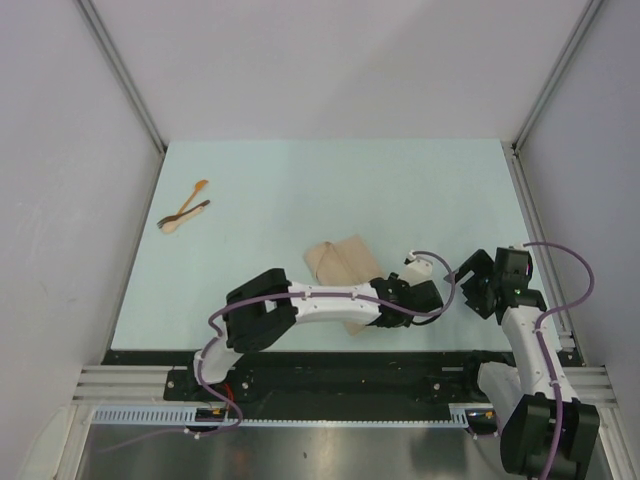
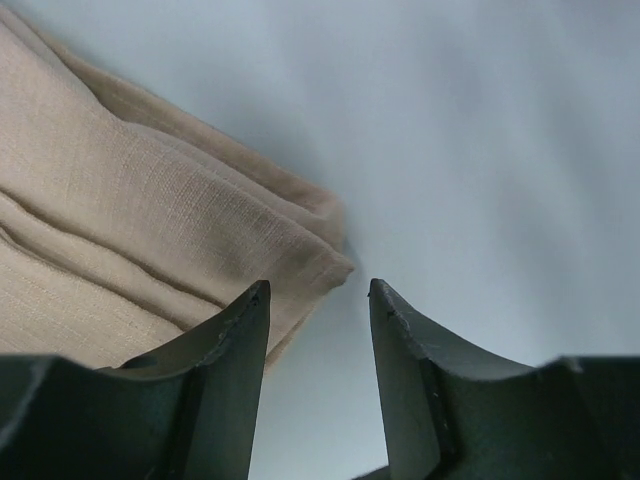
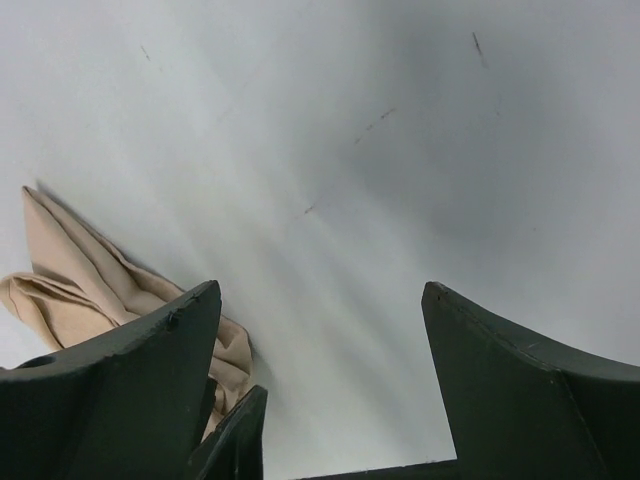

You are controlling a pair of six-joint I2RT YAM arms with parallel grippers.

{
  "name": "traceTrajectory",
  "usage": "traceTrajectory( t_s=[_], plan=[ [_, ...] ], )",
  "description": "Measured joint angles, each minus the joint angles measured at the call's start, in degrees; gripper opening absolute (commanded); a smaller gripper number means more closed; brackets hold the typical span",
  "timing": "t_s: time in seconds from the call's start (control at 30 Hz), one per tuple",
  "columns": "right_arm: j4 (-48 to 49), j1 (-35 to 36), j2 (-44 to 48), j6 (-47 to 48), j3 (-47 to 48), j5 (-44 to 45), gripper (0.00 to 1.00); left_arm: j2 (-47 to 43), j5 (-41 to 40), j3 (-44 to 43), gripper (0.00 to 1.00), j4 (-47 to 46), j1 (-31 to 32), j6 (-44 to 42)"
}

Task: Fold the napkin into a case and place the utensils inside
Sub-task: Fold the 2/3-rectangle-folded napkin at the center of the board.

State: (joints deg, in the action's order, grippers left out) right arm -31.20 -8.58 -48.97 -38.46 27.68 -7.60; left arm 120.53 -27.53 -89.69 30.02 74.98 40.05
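The beige-tan napkin (image 1: pixel 340 262) lies folded in layers on the pale table, partly under my left arm. In the left wrist view its folded corner (image 2: pixel 322 262) ends just beyond my left fingertip. My left gripper (image 1: pixel 425 297) (image 2: pixel 318 290) is open, with the napkin's folded corner between its jaws. My right gripper (image 1: pixel 472 283) (image 3: pixel 320 290) stands wide open over bare table just right of the napkin (image 3: pixel 80 285). The utensils, a light orange-tan spoon (image 1: pixel 192 198) and a darker brown piece (image 1: pixel 184 214), lie crossed at the far left, well away from both grippers.
Grey walls with metal posts close in the table (image 1: pixel 300 190) on the left, back and right. A black rail (image 1: pixel 350 365) with the arm bases runs along the near edge. The two grippers are close together at the table's right front.
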Motion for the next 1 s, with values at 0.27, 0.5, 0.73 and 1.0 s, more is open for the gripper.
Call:
traceTrajectory(
  t_s=[0.27, 0.5, 0.73, 1.0],
  plan=[
    [0.7, -0.4, -0.3, 1.2, 0.1, -4.3, 0.87, 2.9, -2.7, -2.8, 0.50, 4.5, 0.7, 0.5],
    [2.0, -0.4, -1.1, 1.5, -0.4, -5.7, 0.88, 5.2, -3.2, -4.9, 0.43, 4.3, 0.7, 0.4],
    [4.2, -0.3, -3.0, 3.3, -0.9, -9.9, 0.88, 5.2, -4.7, -3.6, 0.11, 2.2, 0.7, 0.5],
    [12.8, -0.1, -7.3, 6.6, -3.9, -23.9, 0.90, -4.2, -1.7, 9.6, 0.00, -4.7, 0.3, 0.5]
  ],
)
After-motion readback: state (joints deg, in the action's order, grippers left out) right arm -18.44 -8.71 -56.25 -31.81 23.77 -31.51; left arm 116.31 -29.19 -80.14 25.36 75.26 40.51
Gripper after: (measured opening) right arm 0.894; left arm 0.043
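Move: The napkin's near right corner is almost under the left fingertips, about 1 cm ahead and 2 cm below them. The middle of the folded napkin lies some 11 cm to the left of that hand and 4 cm farther out; its far right corner is about 10 cm to the left and 15 cm ahead. From the right hand the near right corner lies roughly 9 cm to the left, 2 cm back and 5 cm lower. The napkin's near right corner is pinched by the left fingers: that hand sinks about 2 cm onto it, shuts from half open, then draws the caught cloth some 3 cm left, rising slightly near the end. Meanwhile the right hand, wide open and touching nothing, swings about 6 cm left towards the same corner, mostly late, turning some 20 degrees counter-clockwise. ##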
